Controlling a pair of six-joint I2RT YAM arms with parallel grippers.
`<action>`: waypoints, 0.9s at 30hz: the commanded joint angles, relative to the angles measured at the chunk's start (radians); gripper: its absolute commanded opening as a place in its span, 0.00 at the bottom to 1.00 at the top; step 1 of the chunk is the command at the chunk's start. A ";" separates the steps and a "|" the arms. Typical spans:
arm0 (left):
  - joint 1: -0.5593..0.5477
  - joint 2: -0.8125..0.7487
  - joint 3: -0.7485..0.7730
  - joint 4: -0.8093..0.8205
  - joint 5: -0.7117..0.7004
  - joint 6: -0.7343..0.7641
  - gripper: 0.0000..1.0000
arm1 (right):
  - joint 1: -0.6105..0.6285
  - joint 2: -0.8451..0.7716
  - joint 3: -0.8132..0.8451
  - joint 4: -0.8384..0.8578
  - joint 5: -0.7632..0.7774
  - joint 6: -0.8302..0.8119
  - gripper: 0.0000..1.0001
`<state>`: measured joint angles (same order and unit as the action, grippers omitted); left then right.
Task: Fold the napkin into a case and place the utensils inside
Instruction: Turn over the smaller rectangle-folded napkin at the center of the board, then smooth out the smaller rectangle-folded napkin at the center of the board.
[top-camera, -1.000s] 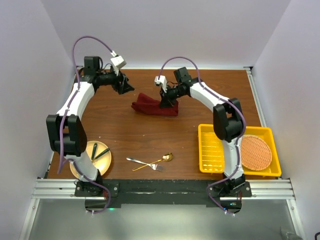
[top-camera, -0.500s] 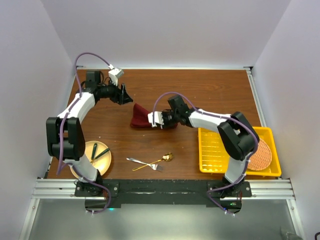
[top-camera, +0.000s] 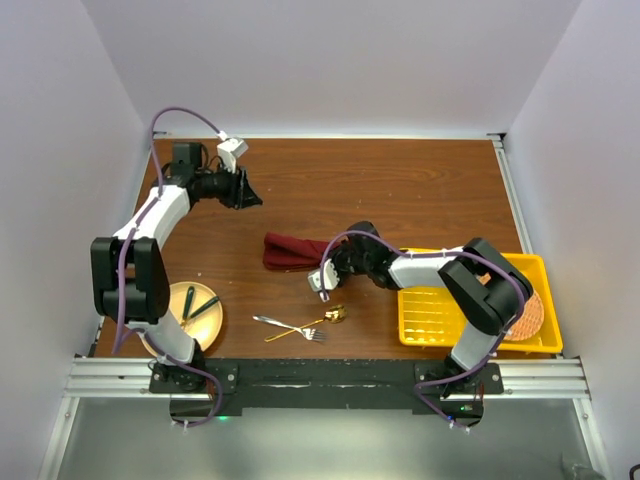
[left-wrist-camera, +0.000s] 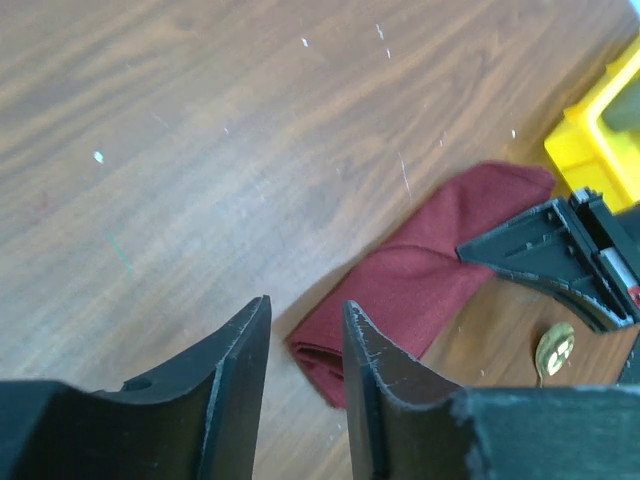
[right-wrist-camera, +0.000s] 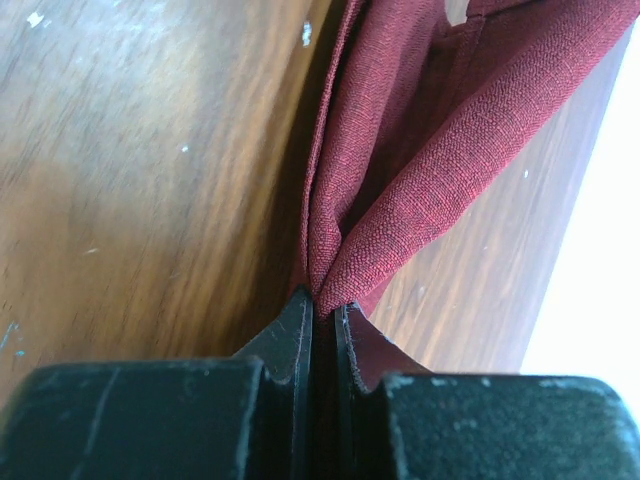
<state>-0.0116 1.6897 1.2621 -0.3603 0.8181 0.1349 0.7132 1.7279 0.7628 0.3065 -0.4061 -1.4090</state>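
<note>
The maroon napkin (top-camera: 292, 250) lies as a folded, elongated bundle on the wooden table. My right gripper (top-camera: 333, 268) is shut on its right end, and the cloth bunches out from between the pinched jaws (right-wrist-camera: 325, 305). My left gripper (top-camera: 246, 191) hovers over the far left of the table, apart from the napkin (left-wrist-camera: 430, 270). Its jaws stand a narrow gap apart with nothing between them (left-wrist-camera: 306, 305). The silver fork (top-camera: 283, 325) and gold spoon (top-camera: 334, 315) lie crossed near the front edge, just in front of the right gripper.
A yellow basket (top-camera: 432, 300) stands at the front right and holds the round orange woven mat (top-camera: 527, 315). A gold plate (top-camera: 160, 335) with dark green-handled cutlery (top-camera: 197, 306) sits at the front left by the left arm's base.
The right gripper has dragged the napkin from the table's middle toward the front, drawing it into a lower, longer strip. The left gripper's jaws have narrowed while it stayed at the far left.
</note>
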 joint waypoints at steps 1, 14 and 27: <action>-0.057 0.001 0.030 -0.115 0.016 0.086 0.37 | 0.006 -0.011 -0.048 0.106 -0.013 -0.134 0.00; -0.238 0.036 -0.050 -0.310 -0.060 0.364 0.25 | 0.009 -0.001 -0.043 -0.024 -0.023 -0.272 0.11; -0.315 0.185 -0.069 -0.286 -0.306 0.394 0.13 | 0.009 -0.014 0.055 -0.224 -0.051 -0.251 0.50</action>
<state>-0.3260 1.8523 1.1870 -0.6750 0.5991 0.5201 0.7193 1.7279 0.7609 0.1947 -0.4145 -1.6756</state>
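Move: The folded napkin's middle lies about 9 cm back and 13 cm to the right of the left hand, some 14 cm below it. The right hand already pinches the napkin's right end; the middle of the napkin lies roughly 6 cm to this hand's left, level with it fore and aft and 2 cm lower. The gold spoon's middle is about 17 cm back and 7 cm left of the right hand, with the fork crossing it some 9 cm left and equally far back. Bring the left gripper back and right towards the napkin's left end, then steeply down over it, about 18 cm in all, closing its fingers most of the way and turning the hand some 25 degrees clockwise. Meanwhile ease the right hand down and slightly back by about 2 cm, and open its fingers to let go of the napkin's right end. ##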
